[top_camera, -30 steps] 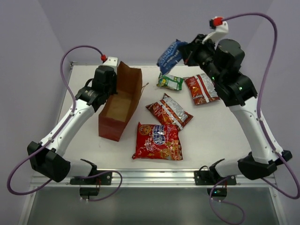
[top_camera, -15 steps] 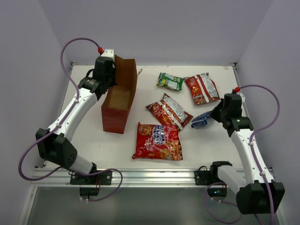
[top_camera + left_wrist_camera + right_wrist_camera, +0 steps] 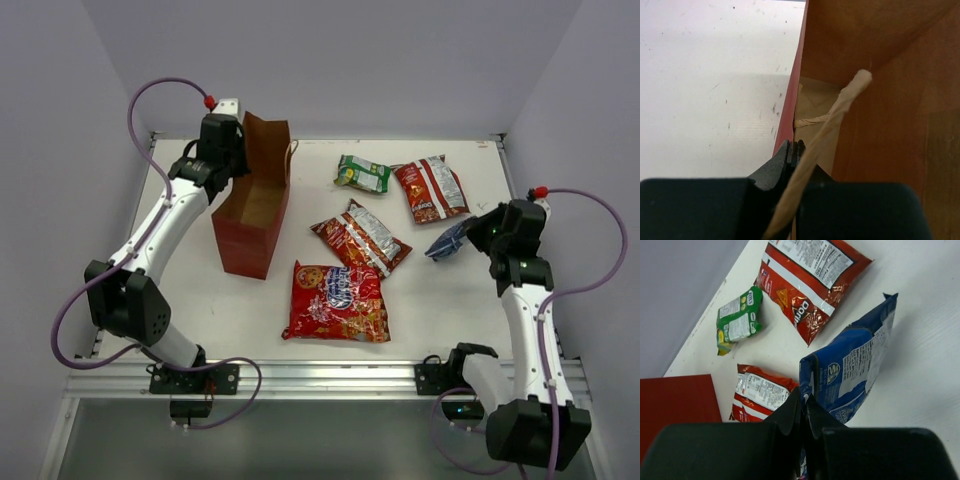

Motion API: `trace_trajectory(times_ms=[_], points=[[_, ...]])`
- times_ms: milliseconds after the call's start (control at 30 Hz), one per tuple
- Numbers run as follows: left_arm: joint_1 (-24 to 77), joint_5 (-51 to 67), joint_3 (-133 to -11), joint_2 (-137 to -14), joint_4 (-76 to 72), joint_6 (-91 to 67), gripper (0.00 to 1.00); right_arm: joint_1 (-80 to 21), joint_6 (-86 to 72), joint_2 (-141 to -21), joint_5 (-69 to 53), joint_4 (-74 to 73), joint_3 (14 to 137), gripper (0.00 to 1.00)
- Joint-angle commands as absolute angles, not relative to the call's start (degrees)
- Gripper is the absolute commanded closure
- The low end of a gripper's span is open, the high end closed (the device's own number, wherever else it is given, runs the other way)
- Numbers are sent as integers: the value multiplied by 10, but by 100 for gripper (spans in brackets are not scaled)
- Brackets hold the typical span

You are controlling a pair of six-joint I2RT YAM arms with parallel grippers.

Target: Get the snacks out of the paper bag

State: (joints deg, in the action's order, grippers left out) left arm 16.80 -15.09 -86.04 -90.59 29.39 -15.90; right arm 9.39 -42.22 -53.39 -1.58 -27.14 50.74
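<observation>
The reddish-brown paper bag (image 3: pixel 250 215) stands open on the left, and only its tan inside shows. My left gripper (image 3: pixel 231 165) is shut on the bag's far-left rim (image 3: pixel 790 117), with a twisted handle (image 3: pixel 837 112) lying across the jaws. My right gripper (image 3: pixel 472 231) is shut on the blue packet (image 3: pixel 446 241) and holds it just above the table at the right; the packet also shows in the right wrist view (image 3: pixel 855 362). On the table lie the green-white packet (image 3: pixel 362 173), two red chip bags (image 3: pixel 430 188) (image 3: pixel 360 237) and the larger red cookie bag (image 3: pixel 337 300).
The table's back edge meets the wall just behind the bag and the green-white packet. In the right wrist view the green-white packet (image 3: pixel 738 320), both chip bags (image 3: pixel 810 270) (image 3: pixel 762 390) and a corner of the paper bag (image 3: pixel 675 405) lie ahead.
My right arm swung down from high at the back to low on the right, carrying the blue packet. My left gripper shifted the bag back and more upright.
</observation>
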Motion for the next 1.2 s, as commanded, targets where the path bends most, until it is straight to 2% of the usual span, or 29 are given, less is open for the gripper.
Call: trace_trajectory(times_ms=[0,67,167,267,300,367,400,433,467,533,567,600,667,800,1167], points=[[159,-137,-868,-896,258,-179,100,94,-472,-498,-65,-262,408,100],[159,-139,-864,-892,258,-180,98,95,-497,-474,-76,-270,361,99],[158,-142,-864,-886,262,-179,88,95,-522,-436,-63,-310,309,91],[158,-144,-865,-879,267,-180,77,95,-528,-409,-42,-372,301,72],[158,-145,-864,-877,272,-181,75,95,-526,-395,-29,-395,308,57],[158,-149,-864,-872,276,-183,67,94,-517,-389,-14,-420,318,42],[158,-151,-864,-870,279,-183,63,94,-514,-383,-3,-435,331,30],[158,-151,-864,-865,281,-183,61,95,-506,-382,-1,-440,339,25],[158,-151,-863,-862,285,-181,52,95,-504,-381,-1,-446,358,17],[158,-150,-867,-853,291,-180,43,95,-487,-383,20,-457,381,11],[158,-152,-867,-848,294,-180,33,94,-479,-384,26,-460,394,9],[158,-154,-868,-839,300,-180,28,94,-462,-387,43,-467,418,4],[158,-160,-874,-829,312,-176,16,94,-444,-390,58,-475,454,1],[158,-169,-882,-789,335,-168,0,94,-383,-400,79,-484,526,1],[158,-174,-878,-648,398,-142,0,70,-258,-436,87,-482,755,1]])
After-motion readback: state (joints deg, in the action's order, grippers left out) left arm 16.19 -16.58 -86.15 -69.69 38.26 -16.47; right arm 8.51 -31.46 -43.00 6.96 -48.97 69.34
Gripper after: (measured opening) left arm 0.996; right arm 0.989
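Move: The blue chip packet already hangs from the right gripper; its place is the bare patch of table about level with that hand, some 7 cm to its left and 19 below. From the same hand, the middle red packet lies about 10 cm ahead and 22 left, the far red packet 25 ahead and 3 left. The left gripper is still shut on the paper bag's left rim, the bag's middle about 6 cm right, 2 back and 10 below. Swing the right gripper down about 13 cm and back some 10, a little left, tipping its fingers further down, and open wide as it gets low to let the blue packet go beside the middle red one; then lift it steeply, well above its starting height, fingers tilting up again. Open the left gripper off the bag's rim and draw it up and back, slightly left, clear of the bag. ##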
